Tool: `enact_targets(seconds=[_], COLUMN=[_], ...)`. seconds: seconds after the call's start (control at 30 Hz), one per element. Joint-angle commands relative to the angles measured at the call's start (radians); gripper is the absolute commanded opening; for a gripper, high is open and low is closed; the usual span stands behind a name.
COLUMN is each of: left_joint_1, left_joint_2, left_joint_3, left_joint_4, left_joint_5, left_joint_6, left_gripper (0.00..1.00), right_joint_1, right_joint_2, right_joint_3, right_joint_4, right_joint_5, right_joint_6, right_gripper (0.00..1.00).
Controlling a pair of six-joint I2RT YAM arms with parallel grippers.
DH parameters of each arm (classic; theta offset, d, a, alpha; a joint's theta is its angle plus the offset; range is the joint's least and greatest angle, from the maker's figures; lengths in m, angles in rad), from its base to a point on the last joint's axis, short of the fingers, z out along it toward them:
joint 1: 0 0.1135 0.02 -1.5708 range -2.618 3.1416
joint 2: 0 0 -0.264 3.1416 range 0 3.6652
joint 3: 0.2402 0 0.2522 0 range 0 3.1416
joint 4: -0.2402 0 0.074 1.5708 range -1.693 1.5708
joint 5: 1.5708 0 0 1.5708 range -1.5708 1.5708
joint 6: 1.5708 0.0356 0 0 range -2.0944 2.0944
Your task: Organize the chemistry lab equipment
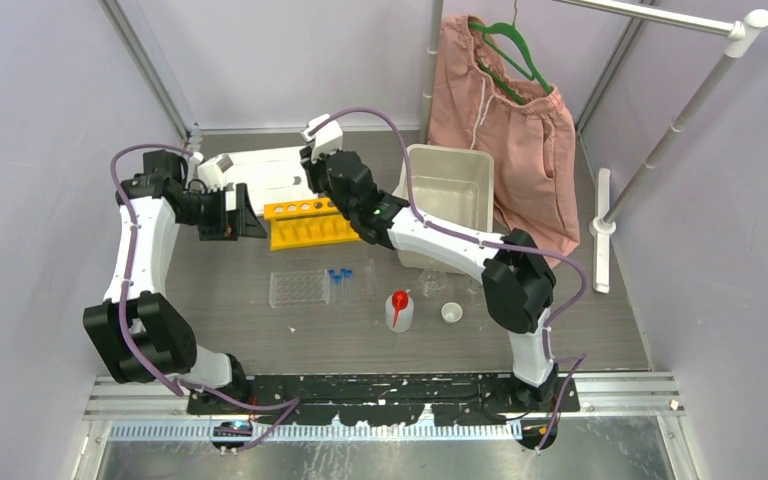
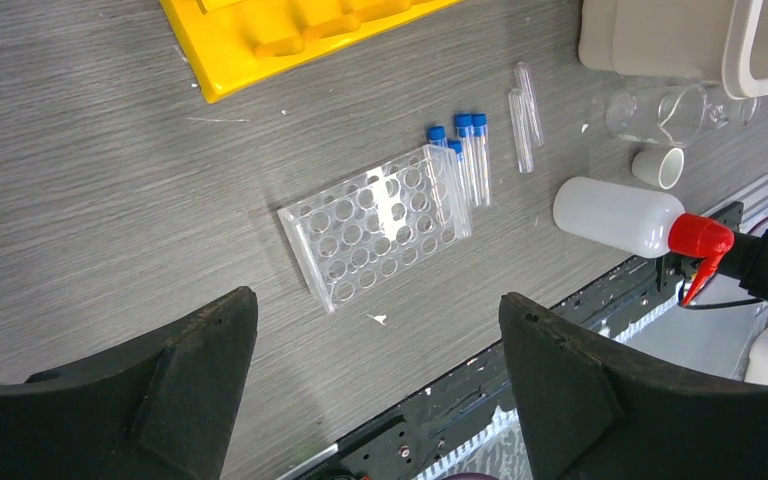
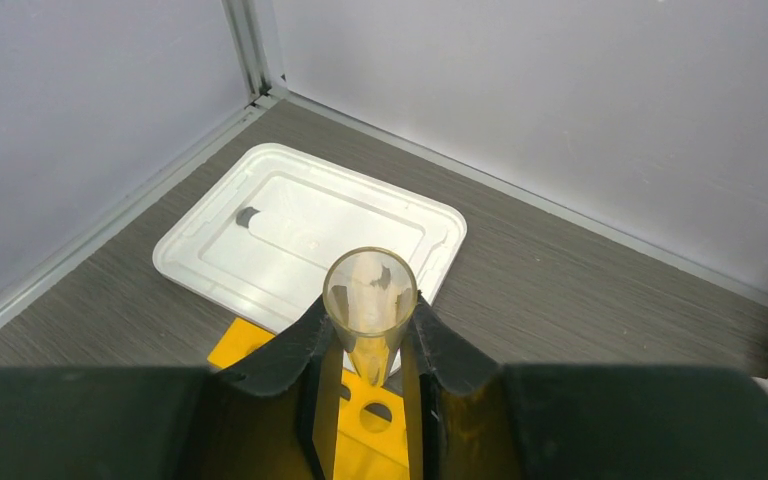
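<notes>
My right gripper [image 3: 370,306] is shut on a clear open-topped tube [image 3: 370,285], held upright over a hole of the yellow tube rack [image 3: 375,425]. In the top view the right gripper [image 1: 313,178] hangs over the back edge of the yellow rack [image 1: 310,224]. My left gripper [image 1: 248,218] is open and empty just left of the rack, its fingers [image 2: 190,370] wide apart above bare table. A clear grid rack [image 2: 375,225], blue-capped tubes [image 2: 465,150], two clear tubes [image 2: 523,115], the red-spouted squeeze bottle [image 2: 615,213], a white cup [image 2: 658,166] and clear glassware [image 2: 660,108] lie nearer than the yellow rack.
A white bin [image 1: 450,190] stands right of the yellow rack, with its flat white lid [image 3: 300,235] behind the rack. Pink shorts [image 1: 505,130] hang on a green hanger at the back right. A metal garment rail [image 1: 680,110] slants along the right side.
</notes>
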Motion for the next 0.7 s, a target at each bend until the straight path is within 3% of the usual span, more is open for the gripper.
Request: enact_targets(seconds=[0.0,0.67], left_joint_1=[0.001,0.001], left_joint_2=[-0.016,-0.042], left_joint_3=[0.017,-0.001], left_joint_4=[0.025,0.023], left_joint_5=[-0.003,0.006], left_joint_6=[0.0,0.002], left_gripper=[0.9,0.89], right_joint_1=[0.004,0.003], right_joint_2=[0.009,0.057], right_joint_3=[-0.009,-0.055], right_joint_4=[0.116,0.062], right_joint_5=[-0.006,-0.029], right_joint_6=[-0.036,-0.023], right_gripper=[0.01,0.01])
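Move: Just beyond and below the right hand, which already holds a clear test tube mouth-up, lies the yellow rack: its middle is about 3 cm ahead, 4 cm to the left and 26 cm down. The white lid is some 14 cm ahead and 15 cm left, the clear well plate 12 cm back and 7 cm left, both nearly 30 cm down. From the idle left hand, the rack lies roughly 10 cm ahead, 13 cm right and 16 cm below. Sinking almost straight down by about 6 cm at a steady pace, the right hand lowers the upright tube towards the yellow rack's holed top rail. The fingers, still pointing level to the front left, keep their hold and dip about 5 degrees. ##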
